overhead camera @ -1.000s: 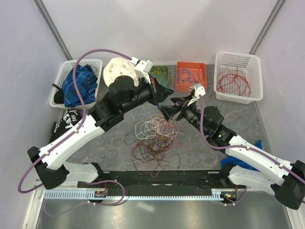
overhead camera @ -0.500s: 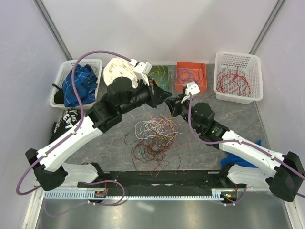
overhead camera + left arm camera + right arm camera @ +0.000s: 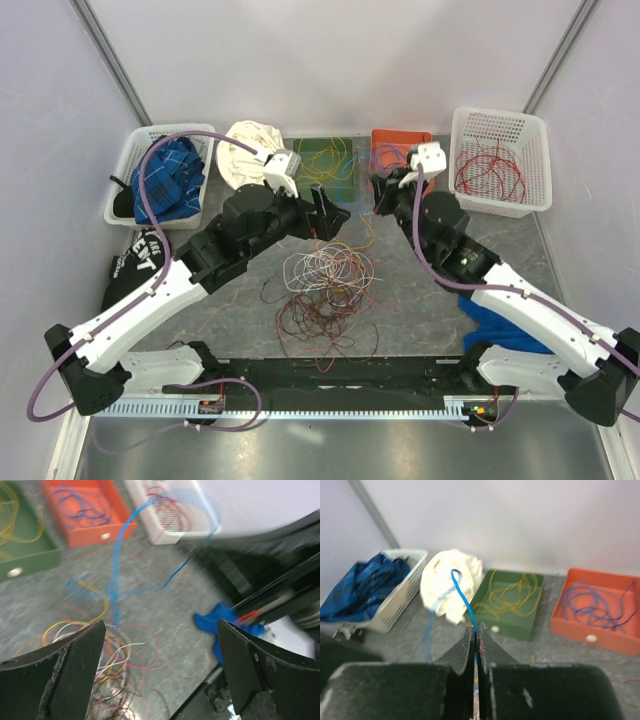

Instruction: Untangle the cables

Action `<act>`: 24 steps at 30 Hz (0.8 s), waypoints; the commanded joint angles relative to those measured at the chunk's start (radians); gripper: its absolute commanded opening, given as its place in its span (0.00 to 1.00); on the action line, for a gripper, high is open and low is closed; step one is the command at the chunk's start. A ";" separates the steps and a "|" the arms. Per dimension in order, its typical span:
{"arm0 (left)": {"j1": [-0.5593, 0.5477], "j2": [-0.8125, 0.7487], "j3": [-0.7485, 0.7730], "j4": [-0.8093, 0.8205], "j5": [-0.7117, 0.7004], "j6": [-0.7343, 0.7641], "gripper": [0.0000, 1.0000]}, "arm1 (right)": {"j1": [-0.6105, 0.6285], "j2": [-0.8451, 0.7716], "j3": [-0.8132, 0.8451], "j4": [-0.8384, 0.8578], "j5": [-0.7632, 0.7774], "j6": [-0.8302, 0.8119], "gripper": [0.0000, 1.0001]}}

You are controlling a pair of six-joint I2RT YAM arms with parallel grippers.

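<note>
The cables (image 3: 322, 285) lie in a knotted heap of thin white, yellow, red and brown loops at the table's middle; they also show low in the left wrist view as the tangle (image 3: 97, 647). One blue cable (image 3: 463, 594) hangs in the air, clear of it, and my right gripper (image 3: 476, 630) is shut on that strand. From above, the right gripper (image 3: 378, 192) hangs raised near the orange tray. My left gripper (image 3: 333, 212) is open just behind the heap, with nothing between its fingers (image 3: 55, 680). The blue cable (image 3: 115, 570) runs blurred upward ahead of it.
A green tray (image 3: 325, 160) holds yellow wires and an orange tray (image 3: 388, 172) holds blue ones. A white basket (image 3: 500, 175) with red wires stands back right. At the left are a basket of blue cloth (image 3: 165, 185) and a white cloth (image 3: 243, 150). A blue rag (image 3: 490, 320) lies under the right arm.
The right gripper closed on the blue cable and pulled it up toward the back. The left gripper let go and opened wide, and its arm drew back to the left.
</note>
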 commanded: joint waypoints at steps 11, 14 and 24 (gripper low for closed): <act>0.009 -0.370 -0.391 -0.069 -0.401 -0.286 1.00 | -0.374 0.446 0.629 -0.321 0.045 0.050 0.00; 0.009 -0.439 -0.473 -0.071 -0.380 -0.322 1.00 | -0.414 0.564 0.712 -0.350 0.043 0.040 0.00; 0.009 -0.542 -0.649 -0.118 -0.325 -0.382 1.00 | -0.508 0.875 0.938 -0.407 0.048 0.009 0.00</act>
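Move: The orange box, where the blue cable held by the right hand is going, sits about 26 cm ahead, 11 cm right and 31 cm below that hand. The green box is some 20 cm left of the orange one; the white basket with red cable is about 25 cm right of it. The left hand is empty, with the cable pile roughly 33 cm below, 3 cm back and 2 cm left. Right hand carries pinched blue cable about 25 cm forward-right towards orange box; open left hand sinks leftward. ##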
